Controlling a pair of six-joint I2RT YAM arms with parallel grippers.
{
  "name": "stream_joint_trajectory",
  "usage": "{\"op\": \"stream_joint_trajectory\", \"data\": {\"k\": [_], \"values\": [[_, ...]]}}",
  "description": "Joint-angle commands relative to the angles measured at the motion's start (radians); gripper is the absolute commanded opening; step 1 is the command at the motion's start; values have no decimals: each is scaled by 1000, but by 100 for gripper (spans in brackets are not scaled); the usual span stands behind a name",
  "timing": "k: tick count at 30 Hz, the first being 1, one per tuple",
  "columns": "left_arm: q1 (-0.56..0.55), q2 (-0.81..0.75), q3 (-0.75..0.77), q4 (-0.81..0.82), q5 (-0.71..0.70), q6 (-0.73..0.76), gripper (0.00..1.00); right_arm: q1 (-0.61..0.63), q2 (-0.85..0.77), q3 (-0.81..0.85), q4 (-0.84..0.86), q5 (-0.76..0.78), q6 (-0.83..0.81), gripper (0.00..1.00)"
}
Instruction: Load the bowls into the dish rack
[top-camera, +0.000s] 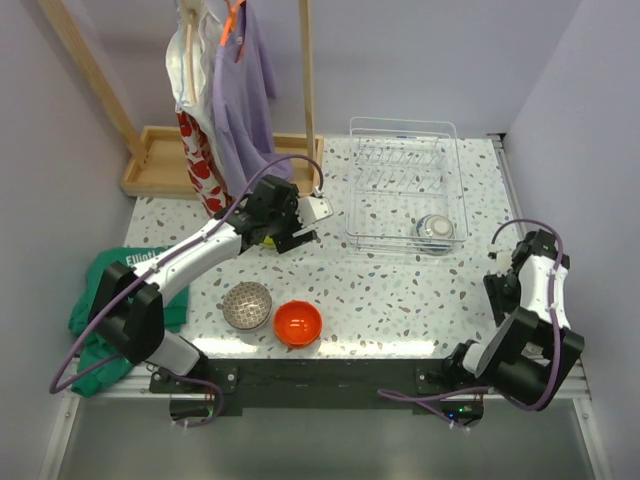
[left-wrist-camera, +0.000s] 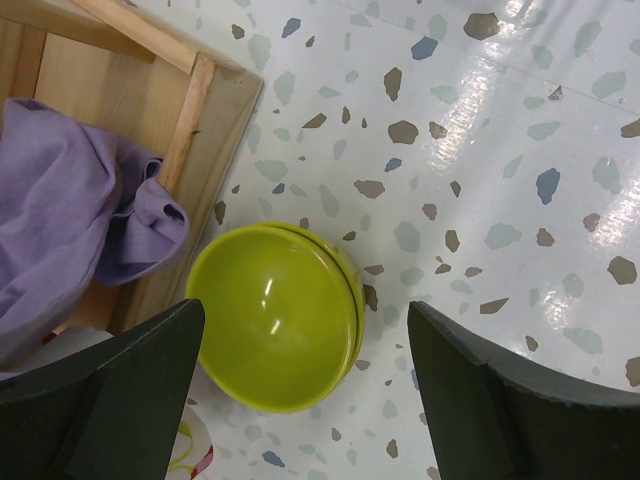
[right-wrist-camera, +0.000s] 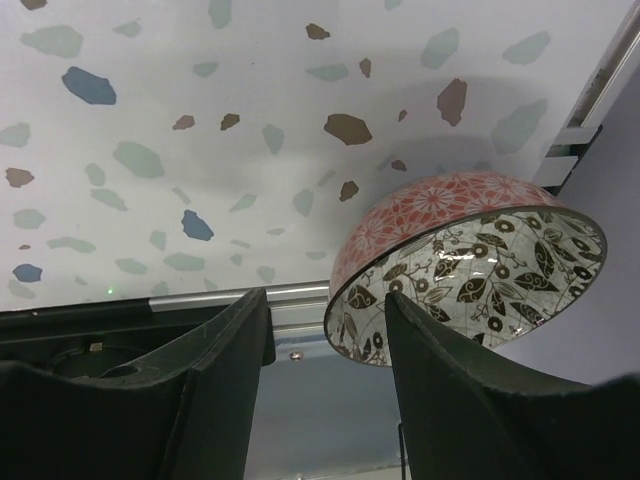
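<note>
The lime green bowl (left-wrist-camera: 275, 315) sits upright on the table beside the wooden tray; from above only its edge (top-camera: 268, 238) shows. My left gripper (left-wrist-camera: 305, 310) hovers over it, open wide, the bowl nearer the left finger. A patterned bowl (right-wrist-camera: 440, 215), pinkish outside with dark leaves inside, stands tilted near the table's near right corner. My right gripper (right-wrist-camera: 325, 300) is open astride its rim, the right finger (right-wrist-camera: 470, 400) inside and the left one clear. The dish rack (top-camera: 402, 122) stands at the back right. The grey speckled bowl (top-camera: 247, 305) and orange-red bowl (top-camera: 297, 322) sit at the front.
A pale round dish (top-camera: 435, 230) rests in the rack's near right corner. The wooden tray (top-camera: 160, 160) with posts carries hanging clothes, and a purple garment (left-wrist-camera: 70, 220) drapes close to the green bowl. A green cloth (top-camera: 110, 285) lies at the left. The table's metal rail (right-wrist-camera: 240, 297) runs just behind my right fingers.
</note>
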Motion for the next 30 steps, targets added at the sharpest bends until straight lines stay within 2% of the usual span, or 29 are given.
{"op": "stream_joint_trajectory", "data": {"k": [1,11,14,16,18,19,21,23,27,29,30], "values": [[-2,12,57,21,8,-24,88,-25,28,-12,41,29,-44,54],[-4,15,52,26,-3,-25,88,-36,106,-21,92,38,-38,46],[-4,15,49,32,-1,-30,88,-36,114,-15,89,34,-39,37],[-4,17,46,35,-3,-33,88,-36,106,-3,80,24,-44,25],[-4,15,41,38,-3,-33,88,-36,85,5,63,14,-55,18],[-4,17,41,40,-3,-33,88,-36,77,17,41,6,-58,11],[-2,22,40,44,-3,-33,88,-36,39,31,23,-6,-70,5],[-2,23,41,47,-4,-32,88,-36,7,68,-20,-34,-76,0],[-4,29,54,51,-6,-28,88,-31,-33,210,-130,-109,-67,0],[-4,31,58,58,-4,-27,88,-26,-21,333,-183,-146,-49,0],[-4,35,67,58,-1,-28,87,-23,-12,374,-193,-204,-41,0]]}}
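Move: The pink-sided bowl stands upright by the table's right edge, its middle about 6 cm to the right of the right hand, 1 cm ahead and 4 cm below, so its left rim is almost under the gap between the fingers. The blue-and-white bowl already in the rack is some 23 cm ahead of this hand and 17 cm to its left. From the left hand the pink-sided bowl lies roughly 50 cm right, 22 cm back and 11 cm lower. Down first, easing about 2 cm lower and 1 cm to the right, the right hand sets its half-open fingers astride the left rim of the pink-sided bowl and pinches the wall, one finger inside and one outside. It then lifts about 6 cm, faster and drifting some 2 cm forward, the fingertips swinging slightly forward, rim kept in the shut fingers. ##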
